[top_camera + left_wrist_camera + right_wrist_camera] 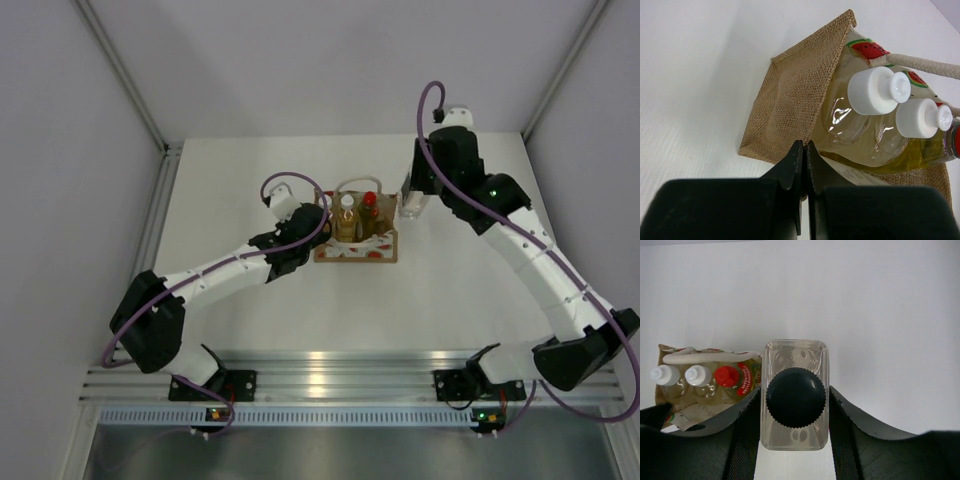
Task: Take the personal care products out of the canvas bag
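Observation:
The canvas bag (380,250) stands mid-table, and its tan weave (790,95) fills part of the left wrist view. Inside it are two amber bottles with white caps (875,90) (920,117) and a yellow bottle with a red cap (727,376). My left gripper (805,144) is shut on the bag's left edge (312,238). Just right of the bag, my right gripper (413,203) is shut on the clear bottle with a dark cap (795,397), one finger on each side. That bottle is held clear of the table.
The white table (450,280) is walled by pale panels left and right. A metal rail (330,380) with both arm bases runs along the near edge. The bag's white rope handle (920,62) stands up behind the bottles.

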### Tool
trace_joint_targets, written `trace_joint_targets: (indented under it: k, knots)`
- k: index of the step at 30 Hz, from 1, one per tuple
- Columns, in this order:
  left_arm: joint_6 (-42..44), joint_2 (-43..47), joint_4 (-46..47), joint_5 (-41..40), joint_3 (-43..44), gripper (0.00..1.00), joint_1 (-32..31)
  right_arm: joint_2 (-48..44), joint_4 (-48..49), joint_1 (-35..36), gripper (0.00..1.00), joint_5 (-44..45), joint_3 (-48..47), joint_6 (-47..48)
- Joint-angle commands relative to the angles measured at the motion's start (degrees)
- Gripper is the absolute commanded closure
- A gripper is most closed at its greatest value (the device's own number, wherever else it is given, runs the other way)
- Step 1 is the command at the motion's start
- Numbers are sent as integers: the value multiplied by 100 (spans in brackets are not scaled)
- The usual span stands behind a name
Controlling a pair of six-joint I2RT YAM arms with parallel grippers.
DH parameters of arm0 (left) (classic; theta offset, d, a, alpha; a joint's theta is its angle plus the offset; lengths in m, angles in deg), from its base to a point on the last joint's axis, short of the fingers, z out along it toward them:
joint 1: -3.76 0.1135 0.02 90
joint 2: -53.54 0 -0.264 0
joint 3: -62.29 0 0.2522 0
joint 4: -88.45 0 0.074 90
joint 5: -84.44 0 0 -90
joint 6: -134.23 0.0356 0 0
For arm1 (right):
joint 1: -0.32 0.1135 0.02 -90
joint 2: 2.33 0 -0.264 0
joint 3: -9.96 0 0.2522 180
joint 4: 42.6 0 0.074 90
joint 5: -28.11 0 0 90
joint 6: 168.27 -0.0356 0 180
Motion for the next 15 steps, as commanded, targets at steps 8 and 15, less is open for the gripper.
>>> trace_joint_targets:
  k: [8,15]
  knots:
    - [54,-207,-385,430,87,100,-88,-442,314,-1355,100,-356,-37,363]
    - [98,-207,-384,517,113,100,-89,-547,2009,-1770,100,-1035,1335,872]
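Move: Some 10 cm to the right hand's right, 2 cm farther out and about 30 cm below lies the open table to which its clear, dark-capped bottle is being taken. The canvas bag's middle is about 13 cm to the right hand's left, level in reach and 25 cm below; in it the red-capped bottle stands roughly 10 cm left, level in reach and 22 cm below. From the left hand, that patch of table is some 31 cm right, 4 cm farther out and 13 cm below. Carrying the clear, dark-capped bottle away from the bag, the right hand swings about 9.5 cm to the right, nearly level at first, then increasingly downwards over the open table, sinking some 5 to 6 cm by the end. The wrist turns a little clockwise and tips slightly down, and the fingers keep their grip; the left fingers stay shut at the bag's front-left edge. ##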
